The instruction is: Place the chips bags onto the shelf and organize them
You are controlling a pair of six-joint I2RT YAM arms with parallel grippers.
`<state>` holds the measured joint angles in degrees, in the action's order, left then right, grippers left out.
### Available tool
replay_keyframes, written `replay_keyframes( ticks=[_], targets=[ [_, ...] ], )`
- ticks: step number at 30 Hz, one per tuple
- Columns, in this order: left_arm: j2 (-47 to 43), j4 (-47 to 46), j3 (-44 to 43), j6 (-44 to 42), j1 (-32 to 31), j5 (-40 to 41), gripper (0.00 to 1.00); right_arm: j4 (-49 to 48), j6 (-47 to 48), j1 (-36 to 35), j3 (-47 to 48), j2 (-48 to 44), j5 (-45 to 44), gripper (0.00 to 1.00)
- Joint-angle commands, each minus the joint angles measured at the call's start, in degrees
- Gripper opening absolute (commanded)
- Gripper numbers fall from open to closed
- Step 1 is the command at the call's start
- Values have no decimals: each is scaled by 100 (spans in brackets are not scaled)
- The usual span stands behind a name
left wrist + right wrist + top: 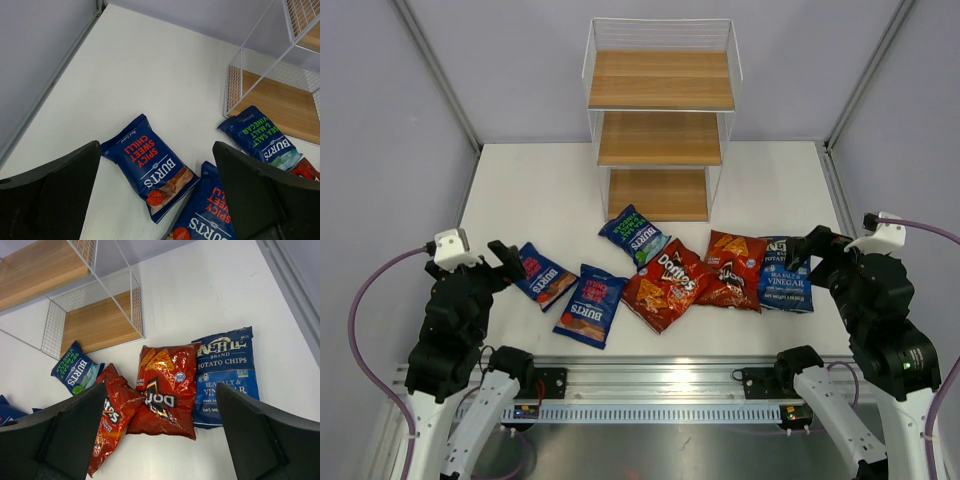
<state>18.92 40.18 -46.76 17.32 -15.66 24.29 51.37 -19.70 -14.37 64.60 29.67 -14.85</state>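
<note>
Six chips bags lie on the white table in front of the shelf (660, 120), whose three wooden boards are bare. Two Burts Spicy Sweet Chilli bags (545, 276) (590, 305) lie at the left and a Burts Sea Salt bag (635, 235) near the shelf. Two red Doritos bags (663, 285) (733, 270) lie in the middle and the blue Sea Salt & Vinegar bag (785, 275) at the right. My left gripper (156, 150) hangs open above a Burts bag (150, 165). My right gripper (161, 390) hangs open above a Doritos bag (167, 390).
The table (530, 190) is walled by grey panels at the left, right and back. The shelf's wire frame (235, 90) stands just behind the bags. A metal rail (650, 385) runs along the near edge between the arm bases.
</note>
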Motion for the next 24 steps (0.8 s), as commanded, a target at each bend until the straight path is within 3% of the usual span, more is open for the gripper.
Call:
replay_keyframes(
  ticks=[1, 8, 10, 13, 15, 18, 24],
  targets=[
    [60, -213, -114, 166, 37, 93, 99, -110, -51, -39, 62, 3, -211, 99],
    [-2, -64, -175, 447, 37, 462, 99, -373, -726, -39, -228, -223, -159, 99],
    [-28, -46, -210, 562, 37, 480, 99, -881, -605, -31, -526, -443, 725, 99],
    [-64, 7, -289, 790, 37, 296, 99, -2190, -1271, -39, -1264, -691, 2491, 99],
    [-11, 33, -290, 1104, 37, -81, 99, -2875, -1729, -31, -1554, -279, 3762, 99],
    [77, -89, 33, 1832, 37, -696, 99, -3247, -1914, -39, -1643, 293, 4497, 99],
    [700, -37, 1001, 3872, 37, -1049, 99, -3249, -1581, -39, -1573, 189, 4176, 100]
  ],
)
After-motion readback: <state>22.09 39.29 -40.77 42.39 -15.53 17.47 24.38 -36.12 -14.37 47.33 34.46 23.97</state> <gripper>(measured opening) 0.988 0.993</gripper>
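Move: From the right hand, the left Doritos bag lies about 23 cm to its left, 4 cm ahead and 31 cm below; also down on the table are the right Doritos bag, 8 cm ahead and 7 left, and the Kettle bag, 7 ahead and 7 right. From the left hand, the right-hand chilli bag is some 15 cm right, 1 cm back and 26 below, its left-hand twin 6 ahead and 4 right. The right hand, empty and open, sweeps about 14 cm left above the right Doritos bag towards the left one, sinking slightly, swinging its fingers some 30 degrees counter-clockwise and rolling its left side up. The open left hand lets its left side roll down about 25 degrees, then late on drops and slides right, some 4 cm each, towards the right-hand chilli bag. Neither touches anything. ##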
